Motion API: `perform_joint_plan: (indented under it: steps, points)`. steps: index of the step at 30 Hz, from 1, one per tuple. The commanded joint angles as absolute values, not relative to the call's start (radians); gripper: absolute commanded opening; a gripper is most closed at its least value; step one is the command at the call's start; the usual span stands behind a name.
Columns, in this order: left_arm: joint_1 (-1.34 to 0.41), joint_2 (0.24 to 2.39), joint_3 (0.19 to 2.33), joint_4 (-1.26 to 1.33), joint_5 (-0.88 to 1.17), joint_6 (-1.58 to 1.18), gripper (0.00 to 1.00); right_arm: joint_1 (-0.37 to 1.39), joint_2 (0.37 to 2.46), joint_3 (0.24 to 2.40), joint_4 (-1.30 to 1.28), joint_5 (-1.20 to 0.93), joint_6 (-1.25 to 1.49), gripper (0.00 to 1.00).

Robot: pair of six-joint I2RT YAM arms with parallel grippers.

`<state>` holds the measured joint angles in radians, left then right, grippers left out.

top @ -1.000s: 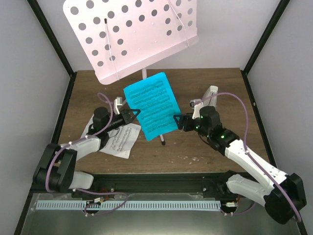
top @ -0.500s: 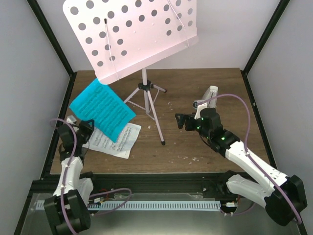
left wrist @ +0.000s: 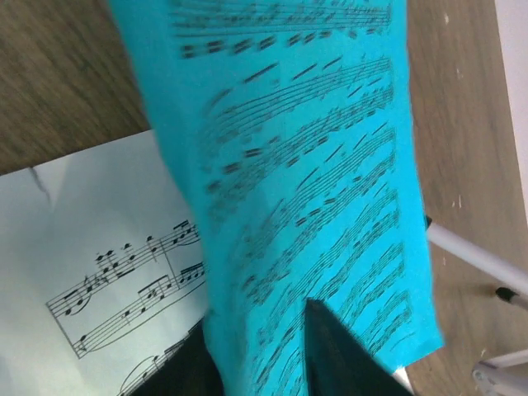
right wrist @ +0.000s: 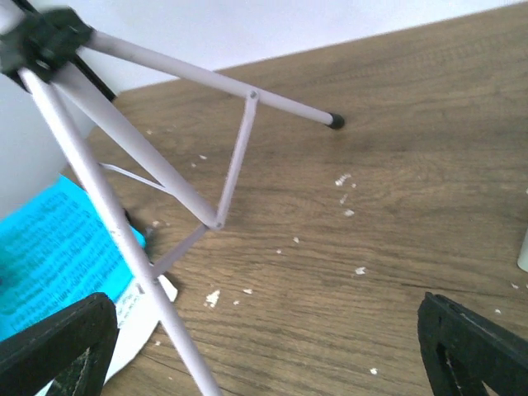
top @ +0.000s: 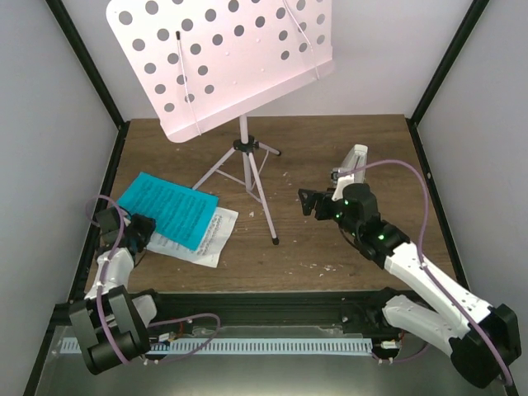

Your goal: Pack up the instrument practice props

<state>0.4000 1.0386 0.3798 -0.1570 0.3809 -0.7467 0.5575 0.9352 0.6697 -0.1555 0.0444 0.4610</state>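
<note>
The teal booklet (top: 169, 212) lies low at the table's left, over loose white sheet music (top: 206, 237). My left gripper (top: 140, 233) is at the booklet's near-left corner. In the left wrist view the teal cover (left wrist: 313, 165) runs between the two dark fingers of the left gripper (left wrist: 256, 351), which is starting to open. The pale pink music stand (top: 223, 58) stands at the back on thin tripod legs (top: 256, 186). My right gripper (top: 311, 203) is open and holds nothing, with a stand leg (right wrist: 124, 239) ahead on its left. A small white metronome (top: 356, 158) stands behind the right arm.
White crumbs (right wrist: 346, 198) dot the wooden table (top: 330, 247). Black frame posts (top: 91, 74) and grey walls close in both sides. The stand's desk overhangs the back left of the table. A purple cable (top: 412, 186) loops off the right arm.
The right gripper opened and let go of the teal booklet. The left arm swung the booklet from the middle to the left and lowered it onto the white sheets.
</note>
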Motion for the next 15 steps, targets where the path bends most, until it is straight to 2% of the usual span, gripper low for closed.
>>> perform_joint_plan:
  steps: [1, 4, 5, 11, 15]
  points:
    - [0.407, 1.019, 0.408, -0.205, 0.336, -0.709, 0.43, 0.549, 0.842, 0.651, -0.095, 0.010, 0.439, 1.00]
    - [0.408, 0.983, 0.421, -0.235, 0.303, -0.704, 0.87, 0.550, 0.793, 0.633, -0.070, 0.009, 0.439, 1.00]
    - [0.409, 0.966, 0.428, -0.248, 0.286, -0.702, 0.98, 0.550, 0.781, 0.629, -0.065, 0.010, 0.439, 1.00]
    - [0.409, 0.880, 0.555, -0.341, 0.213, -0.593, 1.00, 0.550, 0.767, 0.628, -0.075, 0.055, 0.454, 1.00]
    - [0.401, 0.853, 0.659, -0.373, 0.343, -0.478, 1.00, 0.550, 0.792, 0.619, -0.071, 0.075, 0.480, 1.00]
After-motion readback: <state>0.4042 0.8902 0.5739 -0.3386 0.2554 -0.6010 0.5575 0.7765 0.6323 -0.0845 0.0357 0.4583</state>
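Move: The left hand still holds the cyan music sheet near its left edge, low over the table; the sheet's middle lies about 8 cm to the right, 6 cm ahead and 3 cm below. The white music sheets under it are centred roughly 13 cm right, level fore and aft and 5 cm down. The stand's nearest foot is some 16 cm right and 14 cm ahead. From the right hand, the cyan sheet lies about 44 cm left, 9 cm ahead and 19 cm lower. Opening wide almost in place, the left fingers let go of the cyan sheet over the white ones; the hand then rises, ever faster, about 8 cm off it and drifts some 3 cm left, rolling its left side up about 15 degrees. The empty right hand, still open, lifts about 5 cm and eases slightly back, its fingers tipping up. ##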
